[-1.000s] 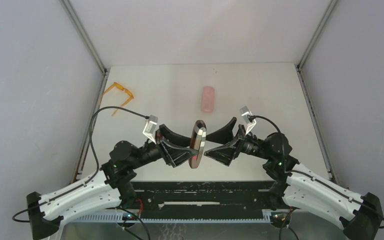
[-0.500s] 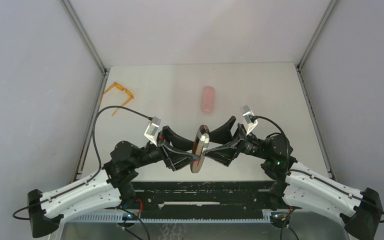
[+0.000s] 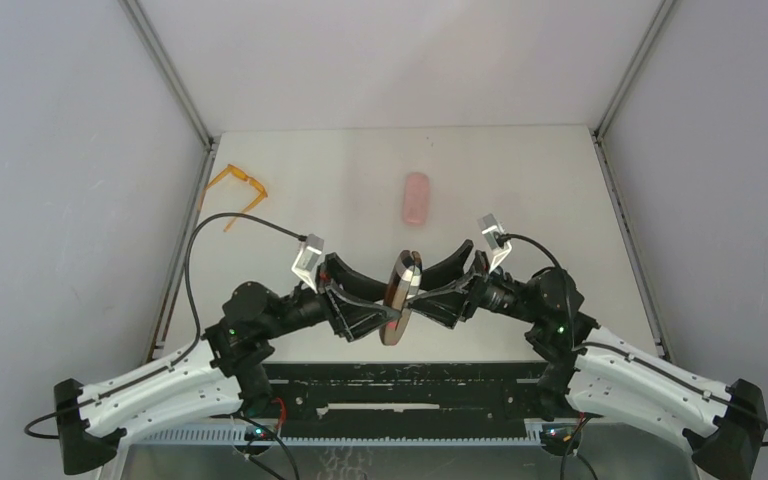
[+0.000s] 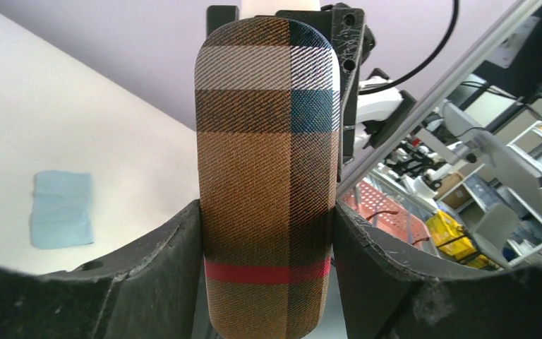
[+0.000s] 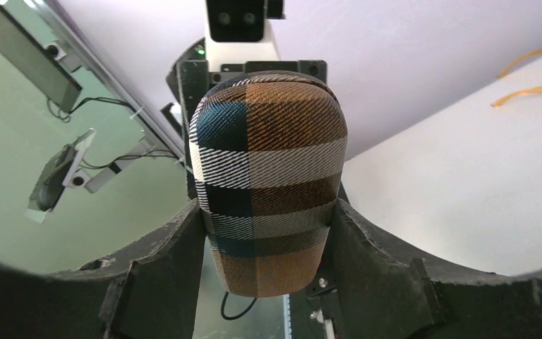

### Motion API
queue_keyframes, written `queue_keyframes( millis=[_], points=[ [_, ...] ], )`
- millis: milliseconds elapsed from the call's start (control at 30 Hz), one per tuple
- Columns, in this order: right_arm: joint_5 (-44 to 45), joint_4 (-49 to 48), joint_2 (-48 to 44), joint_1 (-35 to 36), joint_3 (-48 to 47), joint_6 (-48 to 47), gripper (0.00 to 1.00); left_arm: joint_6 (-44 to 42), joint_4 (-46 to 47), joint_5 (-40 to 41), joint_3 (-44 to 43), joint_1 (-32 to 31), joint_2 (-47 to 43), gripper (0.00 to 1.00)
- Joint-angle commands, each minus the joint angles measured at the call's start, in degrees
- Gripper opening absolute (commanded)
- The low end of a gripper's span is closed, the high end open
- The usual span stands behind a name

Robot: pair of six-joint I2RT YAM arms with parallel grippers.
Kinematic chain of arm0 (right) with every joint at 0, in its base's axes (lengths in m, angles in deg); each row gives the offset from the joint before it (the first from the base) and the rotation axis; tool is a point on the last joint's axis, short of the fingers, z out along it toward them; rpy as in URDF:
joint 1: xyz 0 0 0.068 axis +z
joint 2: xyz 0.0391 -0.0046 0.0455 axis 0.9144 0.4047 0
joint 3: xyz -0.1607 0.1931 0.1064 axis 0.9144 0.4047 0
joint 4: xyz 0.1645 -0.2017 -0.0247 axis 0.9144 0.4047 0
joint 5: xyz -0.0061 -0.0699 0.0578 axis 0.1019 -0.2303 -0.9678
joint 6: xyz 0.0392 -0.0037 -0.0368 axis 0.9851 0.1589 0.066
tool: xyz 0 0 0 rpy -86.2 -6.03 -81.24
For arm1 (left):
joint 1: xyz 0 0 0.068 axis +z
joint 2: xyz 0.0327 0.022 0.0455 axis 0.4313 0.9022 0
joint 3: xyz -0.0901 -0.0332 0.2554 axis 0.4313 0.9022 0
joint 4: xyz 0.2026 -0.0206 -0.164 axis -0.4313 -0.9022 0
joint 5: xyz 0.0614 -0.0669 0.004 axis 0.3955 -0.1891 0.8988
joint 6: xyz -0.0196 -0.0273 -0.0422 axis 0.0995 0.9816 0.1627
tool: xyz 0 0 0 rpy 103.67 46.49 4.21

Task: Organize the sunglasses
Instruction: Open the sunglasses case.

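Observation:
The orange sunglasses (image 3: 238, 190) lie unfolded at the table's far left edge; their arms (image 5: 536, 70) also show in the right wrist view. A brown plaid case (image 3: 400, 298) hangs above the near middle of the table, held on edge between both arms. My left gripper (image 3: 388, 306) is shut on it from the left, its fingers pressed to the case (image 4: 268, 176) just above the red stripe. My right gripper (image 3: 413, 290) grips the opposite side, both fingers touching the case (image 5: 272, 183).
A pink case (image 3: 416, 197) lies flat at the middle of the table, beyond the held case. A light-blue cloth (image 4: 61, 210) rests on the table, seen only in the left wrist view. Grey walls with metal corner posts surround the table.
My right gripper has closed its fingers onto the brown case. The left gripper has kept its grip; the case shifted slightly toward the near edge.

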State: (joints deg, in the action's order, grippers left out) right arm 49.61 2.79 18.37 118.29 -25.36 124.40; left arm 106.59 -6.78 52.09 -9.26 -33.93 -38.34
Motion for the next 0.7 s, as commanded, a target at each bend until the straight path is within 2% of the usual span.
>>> queue_keyframes(
  millis=[0, 300, 467, 667],
  points=[
    [8.6, 7.9, -3.4, 0.3, -3.5, -4.3, 0.34, -4.9, -7.4, 7.4, -5.4, 0.1, -0.9, 0.00],
    [25.2, 29.2, -4.4, 0.4, -9.9, -11.1, 0.17, -10.3, -21.4, 20.6, -11.5, 0.0, 2.9, 0.00],
    [32.5, 36.0, -3.6, 0.5, -13.3, -14.0, 0.10, -11.3, -26.2, 26.0, -14.7, 0.0, 6.0, 0.00],
    [36.8, 41.1, -2.1, 0.9, -17.2, -16.7, 0.04, -11.7, -30.2, 32.4, -17.3, -0.3, 8.8, 0.01]
  ],
)
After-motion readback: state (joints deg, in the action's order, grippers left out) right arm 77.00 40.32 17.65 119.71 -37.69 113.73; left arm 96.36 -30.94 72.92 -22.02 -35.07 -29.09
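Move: The plaid sunglasses case is already gripped from both sides: its middle lies about 2 cm right of the left hand and 2 cm left of the right, some 1 cm ahead of each. From the right hand, the pink case lies roughly 44 cm ahead, 3 cm right and 31 cm below; the blue cloth about 21 cm ahead, 17 cm right and 33 cm below. Both hands keep gripping, carry the case 7 cm forward and lower it, swinging its shells apart over 20 degrees each. ##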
